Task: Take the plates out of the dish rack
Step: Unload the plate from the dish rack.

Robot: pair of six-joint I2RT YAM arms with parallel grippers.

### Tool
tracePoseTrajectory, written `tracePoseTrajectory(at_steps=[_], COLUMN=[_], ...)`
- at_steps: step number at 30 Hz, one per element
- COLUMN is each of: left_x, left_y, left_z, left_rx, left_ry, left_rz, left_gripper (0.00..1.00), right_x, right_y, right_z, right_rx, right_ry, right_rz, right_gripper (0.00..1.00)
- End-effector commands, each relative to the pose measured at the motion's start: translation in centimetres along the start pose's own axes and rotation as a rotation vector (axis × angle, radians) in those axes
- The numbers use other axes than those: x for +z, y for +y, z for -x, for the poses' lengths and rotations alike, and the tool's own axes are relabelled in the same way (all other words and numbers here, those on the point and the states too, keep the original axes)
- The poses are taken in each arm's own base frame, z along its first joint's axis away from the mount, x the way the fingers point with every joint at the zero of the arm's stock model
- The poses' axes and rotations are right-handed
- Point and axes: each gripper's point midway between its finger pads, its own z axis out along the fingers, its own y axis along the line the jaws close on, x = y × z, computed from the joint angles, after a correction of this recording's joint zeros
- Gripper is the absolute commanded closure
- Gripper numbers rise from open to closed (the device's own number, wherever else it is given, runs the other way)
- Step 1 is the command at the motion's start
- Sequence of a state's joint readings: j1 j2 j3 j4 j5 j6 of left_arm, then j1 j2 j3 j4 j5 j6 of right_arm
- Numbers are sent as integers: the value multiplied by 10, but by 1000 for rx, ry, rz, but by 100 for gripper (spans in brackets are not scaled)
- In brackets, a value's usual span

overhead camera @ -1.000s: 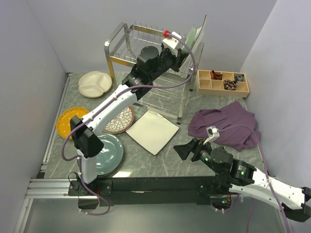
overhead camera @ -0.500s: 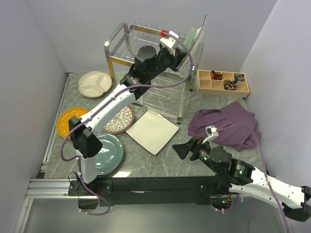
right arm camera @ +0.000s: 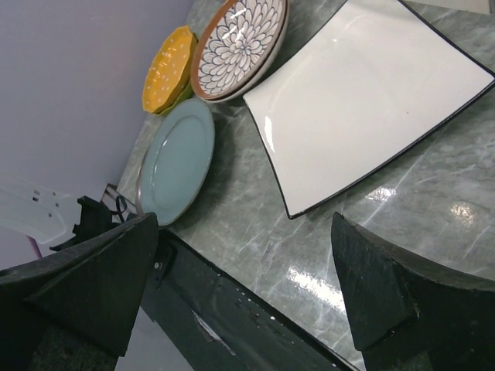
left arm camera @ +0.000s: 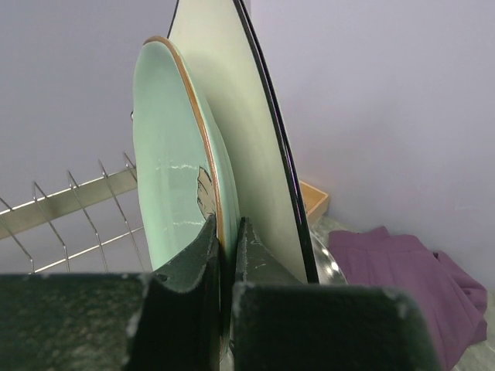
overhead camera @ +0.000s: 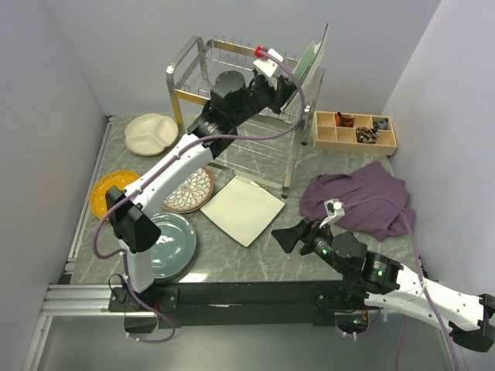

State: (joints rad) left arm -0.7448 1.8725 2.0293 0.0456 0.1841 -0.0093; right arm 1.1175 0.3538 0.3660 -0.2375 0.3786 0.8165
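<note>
The dish rack [overhead camera: 186,58] stands at the back, with two plates upright at its right end. My left gripper [overhead camera: 288,80] is shut on the lower rim of the pale green plate [left arm camera: 166,154]; the jaws [left arm camera: 228,232] pinch that rim from both sides. A dark-rimmed cream plate [left arm camera: 247,116] leans just behind it. On the table lie a cream divided plate [overhead camera: 151,133], an orange plate [overhead camera: 108,193], a brown petal-patterned plate [overhead camera: 191,190], a grey-blue plate [overhead camera: 172,246] and a white square plate [overhead camera: 244,209]. My right gripper [overhead camera: 282,238] hovers open and empty near the front.
A wooden compartment tray [overhead camera: 355,131] sits right of the rack. A purple cloth [overhead camera: 356,197] lies in front of it, behind my right arm. Walls close in on the left, back and right. The rack prongs [left arm camera: 69,201] stand left of the green plate.
My left wrist has shifted slightly up and to the left at the rack, still gripping the green plate. My right gripper has crept a little to the left.
</note>
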Motion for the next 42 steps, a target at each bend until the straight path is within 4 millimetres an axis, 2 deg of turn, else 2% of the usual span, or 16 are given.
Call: tracePoseTrajectory(at_steps=[1, 11, 20, 21, 31, 42], left_x=[-41, -50, -55, -55, -88, -110], left_y=[-19, -17, -13, -12, -9, -9], left_z=[152, 161, 164, 160, 190, 202], left_rx=[102, 63, 188, 193, 311, 376], left_ry=[-375, -409, -386, -377, -409, -428], left_rz=[-67, -48, -22, -20, 31, 53], left_gripper=[99, 99, 99, 99, 99, 99], right_x=[2, 3, 3, 3, 5, 10], right_y=[5, 5, 8, 7, 13, 18], right_z=[5, 5, 8, 8, 12, 10], right_rx=[7, 3, -2, -6, -9, -6], right_ry=[-27, -28, -31, -30, -32, -18], right_rz=[22, 18, 19, 18, 20, 25], right_gripper=[2, 2, 2, 2, 2, 2])
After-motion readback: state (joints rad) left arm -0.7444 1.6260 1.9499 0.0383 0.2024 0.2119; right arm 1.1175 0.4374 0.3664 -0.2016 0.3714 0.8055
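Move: The left hand already pinches the light green plate by its near lower rim, the plate's middle lying about 7 cm ahead, 4 cm right and 6 cm above. The black-rimmed white plate stands beside it, 6 cm ahead, 8 cm right and 5 cm up from the hand; the rack shelf's middle is roughly 13 cm left, 2 cm ahead and 8 cm below. From the right hand the green plate is some 33 cm ahead, 2 cm right and 33 cm higher. Keeping its pinch on the green plate's rim, the left hand draws it up out of the slots by about 9 cm while pulling back towards the robot and shifting left, some 6 cm each, away from the black-rimmed plate. It starts slowly, mostly up and a little back, then quickens and swings left over the shelf late on, the wrist tipping the fingers some 15 degrees upward. ##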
